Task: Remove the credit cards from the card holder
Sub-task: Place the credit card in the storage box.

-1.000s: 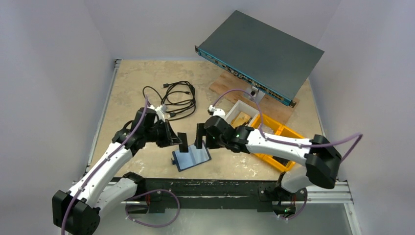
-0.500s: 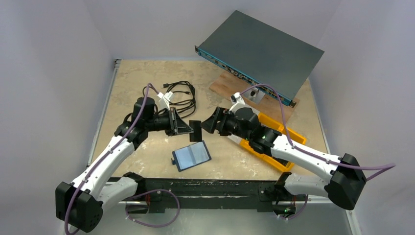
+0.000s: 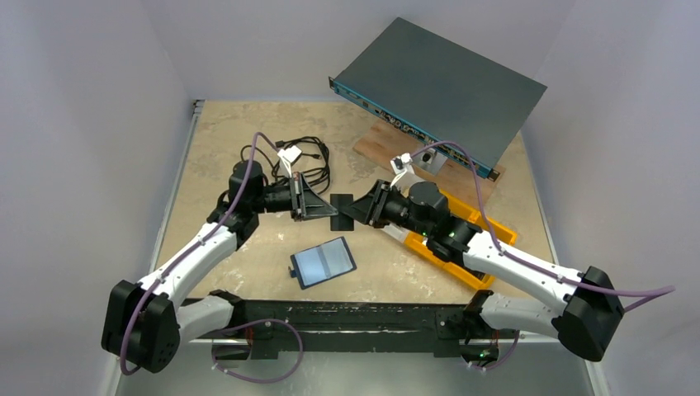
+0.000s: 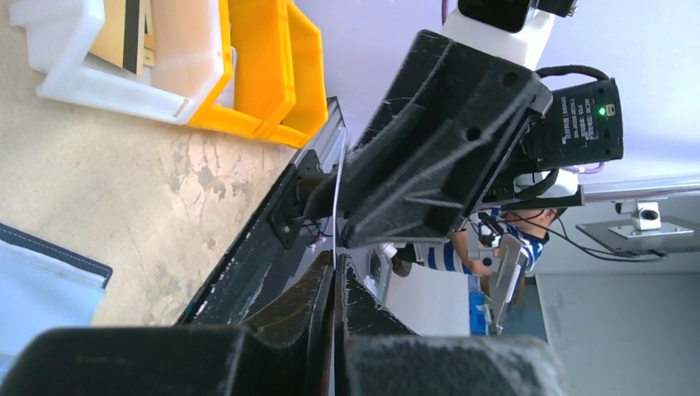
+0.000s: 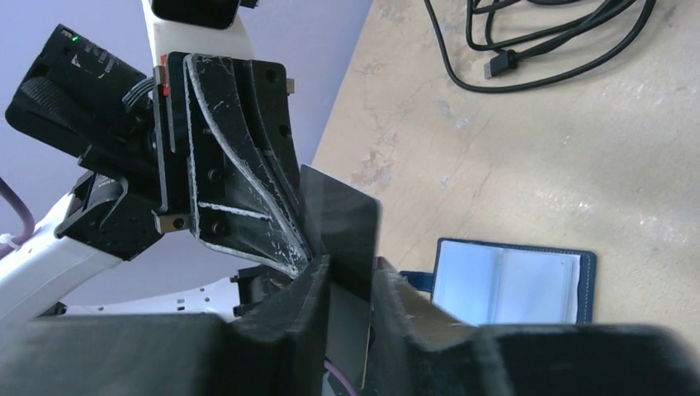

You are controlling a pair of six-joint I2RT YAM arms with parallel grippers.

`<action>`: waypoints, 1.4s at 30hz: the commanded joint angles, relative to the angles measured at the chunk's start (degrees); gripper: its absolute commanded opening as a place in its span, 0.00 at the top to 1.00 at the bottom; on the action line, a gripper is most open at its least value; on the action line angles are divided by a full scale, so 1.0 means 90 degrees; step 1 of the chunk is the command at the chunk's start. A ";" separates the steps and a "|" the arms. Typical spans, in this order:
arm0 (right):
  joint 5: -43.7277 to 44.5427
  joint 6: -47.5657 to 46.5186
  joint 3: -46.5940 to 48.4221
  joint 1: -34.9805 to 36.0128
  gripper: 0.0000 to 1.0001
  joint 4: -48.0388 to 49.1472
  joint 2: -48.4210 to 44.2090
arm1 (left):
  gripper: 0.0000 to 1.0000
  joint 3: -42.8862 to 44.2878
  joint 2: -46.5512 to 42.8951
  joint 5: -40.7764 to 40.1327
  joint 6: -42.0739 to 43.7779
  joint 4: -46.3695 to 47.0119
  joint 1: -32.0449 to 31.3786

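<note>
The card holder (image 3: 323,262) lies open on the table near the front edge, its light blue inside up; it also shows in the right wrist view (image 5: 512,280) and at the edge of the left wrist view (image 4: 41,280). Above and behind it the two grippers meet in mid-air. My left gripper (image 3: 324,210) is shut on a thin dark credit card (image 3: 339,212), seen edge-on in its own view (image 4: 337,206). My right gripper (image 3: 350,213) faces it, its jaws standing narrowly apart around the card's other end (image 5: 342,223).
Yellow bins (image 3: 475,239) and a white bin (image 4: 82,66) sit to the right under the right arm. A coil of black cables (image 3: 301,165) lies behind the left arm. A grey network switch (image 3: 437,82) rests tilted on a wooden board (image 3: 376,144) at the back.
Both grippers rose from the card holder and moved back. The left carried the dark card up. The right swung round to face it, and its jaws narrowed around the card.
</note>
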 commanded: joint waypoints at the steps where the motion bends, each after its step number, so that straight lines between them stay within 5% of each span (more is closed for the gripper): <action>1: -0.0418 0.0078 0.0057 -0.0045 0.89 0.0298 -0.0096 | 1.00 -0.0049 0.0038 0.0362 -0.0242 0.0812 0.0047; 2: -0.0476 0.0064 0.0103 -0.0046 0.99 0.0257 -0.0040 | 1.00 -0.0051 0.0050 0.0381 -0.0222 0.0801 0.0047; 6: -0.0480 0.0019 0.0180 -0.0056 1.00 0.0090 0.0046 | 0.91 -0.0088 0.0139 0.0443 -0.0170 0.0734 0.0047; 16: 0.1753 -0.0289 0.0761 -0.0066 1.00 -0.2398 -0.0509 | 0.36 0.0664 -0.0045 -0.0804 0.1916 -0.2733 0.0052; 28: 0.4509 0.0464 0.1834 -0.0636 1.00 -0.6966 0.0001 | 0.28 0.0879 0.0411 -0.1180 0.2426 -0.3277 0.0048; 42: 0.5546 0.0659 0.1826 -0.2039 1.00 -0.8428 0.0136 | 0.27 0.0881 0.0389 -0.1260 0.2538 -0.3476 0.0047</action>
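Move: The black card hangs upright in the left fingers, its middle about 2 cm to the right of the left hand point and 2 cm to the left of the right one, level with both. From the right hand, the storage box's black-card bin lies some 36 cm right, 1 cm back and 22 cm down; the silver-card bin is about 26 cm right and 7 cm ahead. The card holder lies roughly 7 cm left, 1 cm back. The black card changes hands: the right fingers finish closing and pinch it while the left hand holds still, then the left fingers open wide and back off, sinking about 8 cm and a little left, tipping down. The right hand carries the card some 26 cm right and 10 cm down towards the storage box, swinging clockwise by roughly 80 degrees overall until its fingers slant down and forward. ##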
